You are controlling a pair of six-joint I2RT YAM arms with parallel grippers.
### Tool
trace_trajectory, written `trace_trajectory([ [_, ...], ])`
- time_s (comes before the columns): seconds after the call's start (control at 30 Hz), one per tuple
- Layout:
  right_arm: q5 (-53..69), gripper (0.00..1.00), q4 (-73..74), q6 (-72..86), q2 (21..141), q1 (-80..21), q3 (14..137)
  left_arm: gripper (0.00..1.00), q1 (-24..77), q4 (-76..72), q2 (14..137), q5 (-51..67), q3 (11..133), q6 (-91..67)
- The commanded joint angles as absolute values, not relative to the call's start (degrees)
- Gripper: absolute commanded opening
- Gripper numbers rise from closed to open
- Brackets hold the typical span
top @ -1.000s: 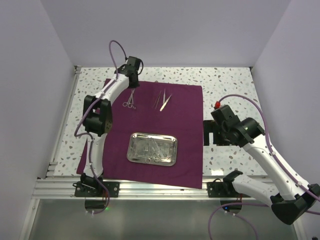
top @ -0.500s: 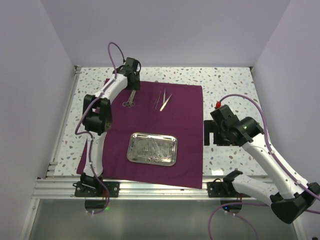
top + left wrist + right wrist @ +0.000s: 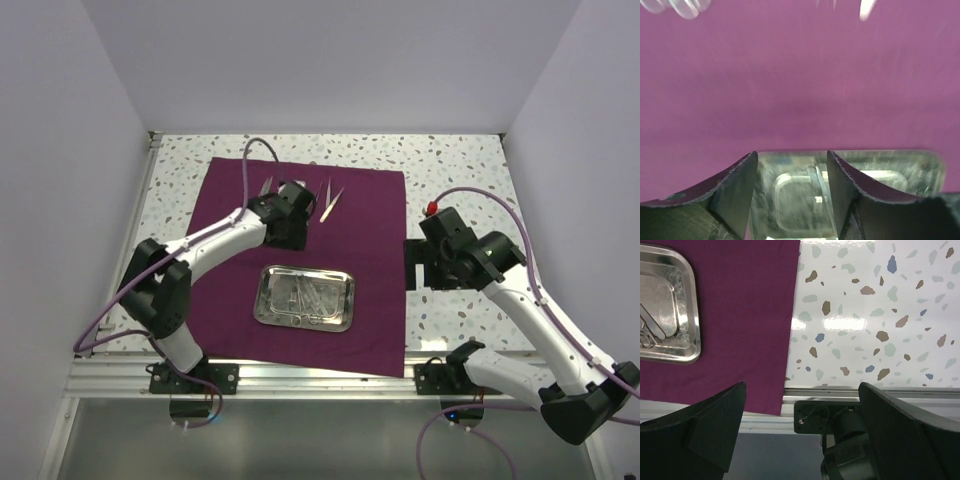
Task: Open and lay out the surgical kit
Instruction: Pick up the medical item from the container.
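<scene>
The dark purple cloth wrap [image 3: 365, 300] lies spread flat on the table. On its near half sits the steel tray [image 3: 262, 300] with thin silver instruments [image 3: 305, 297] inside. Tweezers [image 3: 331, 203] lie on the far part of the cloth. The ring-handled scissors [image 3: 266, 186] lie to their left, partly under my left arm. My left gripper [image 3: 290, 238] hovers open just beyond the tray's far rim [image 3: 850, 154], holding nothing. In the left wrist view the ring handles [image 3: 685, 7] blur at the top left. My right gripper [image 3: 412, 267] stands wide open and empty over the cloth's right edge [image 3: 790, 340].
Bare speckled tabletop [image 3: 450, 170] surrounds the cloth on the right and at the back. An aluminium rail [image 3: 320, 378] runs along the near edge with both arm bases bolted to it. White walls close in the left, right and back.
My left gripper opened and left the scissors on the far left of the cloth. The arm then swung back toward the middle, above the tray's far rim. The right arm stayed still.
</scene>
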State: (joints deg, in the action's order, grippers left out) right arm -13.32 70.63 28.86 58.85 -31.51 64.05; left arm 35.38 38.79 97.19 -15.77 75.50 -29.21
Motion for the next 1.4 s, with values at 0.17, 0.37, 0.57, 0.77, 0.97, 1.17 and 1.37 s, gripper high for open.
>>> trace_trajectory([
  [0.17, -10.3, 0.98, 69.9, 26.0, 56.6, -31.6, 65.7, 0.55, 45.1, 38.2, 95.3, -15.4, 65.8, -41.9],
  [0.37, -9.7, 0.98, 70.9, 25.3, 55.0, -31.7, 65.5, 0.53, 48.2, 37.7, 96.4, -16.2, 64.9, -45.2],
  [0.57, -9.5, 0.98, 71.6, 25.3, 53.6, -31.7, 65.4, 0.5, 48.7, 37.7, 95.8, -17.5, 62.6, -47.1],
  [0.77, -9.1, 0.98, 71.7, 25.5, 52.8, -31.7, 65.2, 0.49, 48.7, 37.1, 95.2, -18.5, 60.6, -47.4],
  [0.97, -9.2, 0.98, 71.9, 25.8, 53.1, -31.7, 65.1, 0.47, 48.5, 35.2, 98.1, -18.6, 60.4, -46.6],
  [1.17, -9.6, 0.98, 71.9, 26.1, 53.4, -31.7, 65.1, 0.43, 48.0, 34.1, 101.1, -18.7, 60.8, -45.6],
  [1.37, -10.3, 0.98, 71.9, 26.2, 54.2, -31.8, 65.2, 0.28, 46.1, 32.5, 101.2, -17.2, 58.2, -45.4],
])
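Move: Behind and below the left hand, in the metal tray, lies the medical item, its middle about 13 cm back, 5 cm to the right and 10 cm down. Other instruments lie some 3 cm to its right, level with it. The laid-out scissors are roughly 16 cm ahead of the left hand and 8 cm to its left; the white knife is 15 cm ahead and 11 cm right. From the right hand the item lies about 25 cm left, 2 cm ahead and 17 cm below. Drawing back about 9 cm and sinking nearly as far, the left hand leaves the laid-out scissors for the tray, slowing over it and swaying right, then partly back left. The fingers tip about 10 degrees more steeply down. During the last few centimetres down they edge slightly forward and narrow to about half their starting gap around the far end of the item. ##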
